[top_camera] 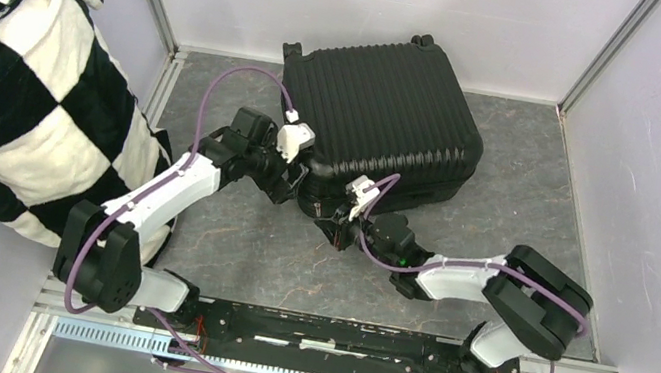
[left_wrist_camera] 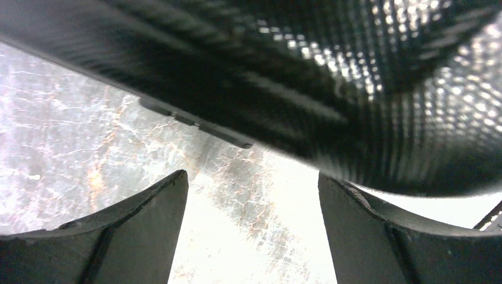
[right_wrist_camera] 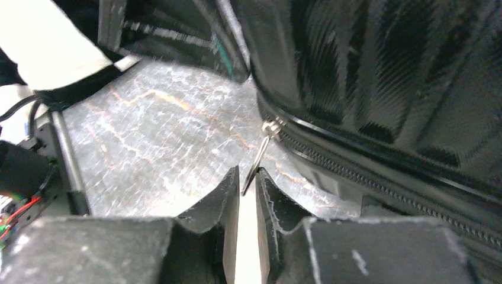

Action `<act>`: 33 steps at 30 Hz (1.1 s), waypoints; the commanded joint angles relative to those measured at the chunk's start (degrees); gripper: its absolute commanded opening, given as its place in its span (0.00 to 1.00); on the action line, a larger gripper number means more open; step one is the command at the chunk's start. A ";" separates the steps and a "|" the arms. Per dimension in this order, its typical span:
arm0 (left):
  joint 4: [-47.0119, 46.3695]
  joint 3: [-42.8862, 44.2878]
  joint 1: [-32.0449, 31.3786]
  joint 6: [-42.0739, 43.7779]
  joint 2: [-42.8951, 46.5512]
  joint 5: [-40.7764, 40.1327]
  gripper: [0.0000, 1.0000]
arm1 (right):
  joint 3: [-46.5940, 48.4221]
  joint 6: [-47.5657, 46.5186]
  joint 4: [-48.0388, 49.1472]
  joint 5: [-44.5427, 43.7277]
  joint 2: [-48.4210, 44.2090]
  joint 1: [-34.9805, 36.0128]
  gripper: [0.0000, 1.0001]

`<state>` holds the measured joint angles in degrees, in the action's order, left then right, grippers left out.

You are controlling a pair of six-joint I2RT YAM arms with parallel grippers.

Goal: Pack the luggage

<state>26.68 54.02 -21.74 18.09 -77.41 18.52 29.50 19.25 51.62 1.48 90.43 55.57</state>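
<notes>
The luggage (top_camera: 377, 123) is a closed black ribbed hard-shell suitcase lying flat at the back middle of the table. My left gripper (top_camera: 294, 184) is at its near left corner, jaws open and empty; in the left wrist view the shell (left_wrist_camera: 308, 77) fills the top, close above the fingers (left_wrist_camera: 142, 231). My right gripper (top_camera: 345, 229) is at the near edge of the suitcase, nearly closed on the thin metal zipper pull (right_wrist_camera: 258, 160) that hangs from the zipper line (right_wrist_camera: 379, 183) of the shell.
A black-and-white checkered blanket (top_camera: 21, 74) is heaped at the left, over the enclosure wall. Grey marbled table surface (top_camera: 246, 243) lies in front of the suitcase. Enclosure walls and corner posts stand at the back and sides.
</notes>
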 commanded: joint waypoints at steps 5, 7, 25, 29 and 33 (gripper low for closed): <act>4.11 9.59 8.40 6.63 1.89 1.23 0.91 | -10.00 4.49 -12.54 -9.42 -23.57 -11.00 0.46; 3.22 13.06 9.91 6.13 -0.20 -0.92 0.91 | -9.57 3.57 -19.72 -12.17 -29.94 -15.91 0.49; -19.20 61.74 10.59 -15.02 -37.89 -21.77 0.89 | -12.52 14.25 -38.03 -14.38 -34.09 -32.75 0.53; -14.78 73.22 9.85 -11.87 -48.65 -22.50 0.89 | -11.80 14.03 -37.50 -13.27 -32.38 -32.70 0.53; -11.38 80.47 9.36 -10.69 -55.46 -21.56 0.90 | -11.13 14.09 -36.86 -11.83 -31.33 -32.75 0.52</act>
<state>12.25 129.29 -11.53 6.83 -127.68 -2.04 16.95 32.32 12.80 -11.92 58.39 23.07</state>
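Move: From the left hand, the suitcase's far-left wheel lies about 28 cm ahead, 1 cm to the left and some 5 cm higher; the near-left corner is roughly 8 cm to its right and 1 cm back. The zipper pull is at the right fingertips, about 1 cm ahead and 2 cm left of that hand. From the right hand, the suitcase's near-right corner lies about 11 cm ahead and 27 cm to the right, at about the same height. The right fingers spread to about half open and let go of the zipper pull, and that hand sweeps some 26 cm right along the near side, rising and then sinking in front of its right part as the wrist turns about 50 degrees clockwise and tips down. Meanwhile the wide-open left hand leaves the near-left corner, first edging left and up, then runs about 35 cm forward past the left side while climbing, its fingers swinging up to point forward above the far-left wheel. ##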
